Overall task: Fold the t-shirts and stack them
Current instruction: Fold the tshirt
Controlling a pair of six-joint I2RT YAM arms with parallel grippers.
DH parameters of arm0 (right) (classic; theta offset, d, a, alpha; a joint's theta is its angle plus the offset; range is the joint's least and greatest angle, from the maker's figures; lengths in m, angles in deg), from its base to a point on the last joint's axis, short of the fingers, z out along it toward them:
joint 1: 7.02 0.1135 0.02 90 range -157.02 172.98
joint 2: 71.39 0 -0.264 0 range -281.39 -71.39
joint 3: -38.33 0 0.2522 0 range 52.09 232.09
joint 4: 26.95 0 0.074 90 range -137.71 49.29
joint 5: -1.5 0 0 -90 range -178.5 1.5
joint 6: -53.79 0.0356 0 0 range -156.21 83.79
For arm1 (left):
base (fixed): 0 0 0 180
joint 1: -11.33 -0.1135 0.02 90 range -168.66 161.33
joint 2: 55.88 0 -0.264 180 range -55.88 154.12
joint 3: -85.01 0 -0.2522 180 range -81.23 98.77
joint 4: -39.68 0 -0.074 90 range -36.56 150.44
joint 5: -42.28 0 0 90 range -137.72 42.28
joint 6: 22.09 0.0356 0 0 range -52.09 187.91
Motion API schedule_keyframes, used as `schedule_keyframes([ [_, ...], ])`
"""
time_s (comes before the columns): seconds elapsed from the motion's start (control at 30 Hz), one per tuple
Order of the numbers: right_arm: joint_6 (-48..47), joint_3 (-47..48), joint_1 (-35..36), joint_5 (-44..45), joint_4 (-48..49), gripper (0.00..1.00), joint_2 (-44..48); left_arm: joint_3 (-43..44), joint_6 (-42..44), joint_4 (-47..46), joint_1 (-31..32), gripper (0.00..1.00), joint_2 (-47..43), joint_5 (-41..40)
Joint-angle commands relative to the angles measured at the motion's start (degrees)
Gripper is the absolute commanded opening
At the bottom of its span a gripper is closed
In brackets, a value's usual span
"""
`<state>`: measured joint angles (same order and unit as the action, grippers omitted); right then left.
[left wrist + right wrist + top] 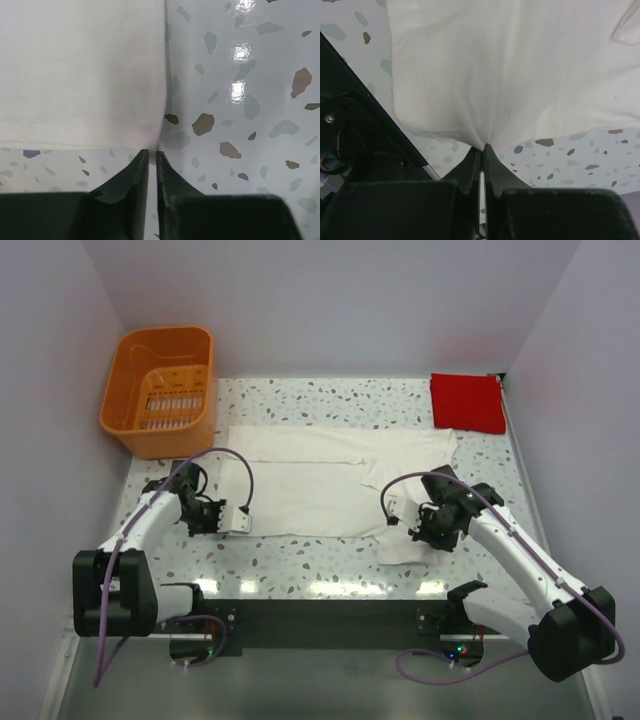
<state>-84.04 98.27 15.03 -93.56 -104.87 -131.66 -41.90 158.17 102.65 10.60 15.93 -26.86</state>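
Observation:
The cream-white t-shirt point(310, 480) lies spread flat mid-table, with one sleeve hanging toward the near edge on the right. The red t-shirt point(466, 402) is a small folded square at the back right. My left gripper point(232, 521) is slightly open at the cream shirt's near-left corner. In the left wrist view its tips point(152, 152) are at the hem corner of the cloth point(80, 75). My right gripper point(408, 528) is shut on the shirt's near-right part. In the right wrist view the cloth point(510, 65) puckers into the pinched tips point(483, 147).
An orange slotted basket point(160, 390) stands at the back left, just beyond the shirt's far-left corner. White walls enclose the speckled table point(300, 565) on three sides. A dark rail point(330, 615) runs along the near edge between the arm bases.

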Motion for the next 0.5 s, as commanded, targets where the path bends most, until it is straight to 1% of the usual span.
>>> schedule_keyframes([
  [0.0,-0.15,1.99,-0.25,0.49,0.44,0.00,-0.81,1.45,-0.70,1.06,-0.50,0.25,0.26,2.69],
  [0.1,-0.59,1.90,-0.25,0.49,0.70,0.00,-0.99,0.75,-0.79,0.54,-0.41,0.38,-0.35,2.96],
  [0.17,-0.77,1.82,-0.25,0.49,0.62,0.00,-1.25,0.13,-0.79,0.36,-0.41,0.43,-0.09,2.96],
  [0.33,-0.95,1.20,-0.25,0.49,0.97,0.00,-1.25,-2.24,-0.70,-1.83,-0.41,0.43,0.08,1.90],
  [0.47,-0.95,0.94,-0.25,0.93,1.32,0.00,-1.78,-3.29,-0.87,-3.85,-0.32,0.40,0.78,1.90],
])
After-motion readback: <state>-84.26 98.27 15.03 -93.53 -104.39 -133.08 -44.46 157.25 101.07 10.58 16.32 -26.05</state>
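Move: The t-shirt's near left corner lies right at the left fingertips, barely 1 cm below them and practically neither ahead nor to the side. From there the folded shirt's middle is about 13 cm ahead and 26 cm to the right, and the orange basket some 30 cm ahead and 12 cm to the left. For the right hand, which still pinches the near edge farther along, that corner is roughly 46 cm to its left, about level fore and aft, some 6 cm lower. The left fingers let go of the t-shirt's near left corner, opening to nearly half their range while the hand stays in place over the cloth. Then, fingers spread on either side of the corner, the hand eases about 1 cm down towards the table and 1 cm back. The right hand holds still, keeping its pinch on the near edge. ##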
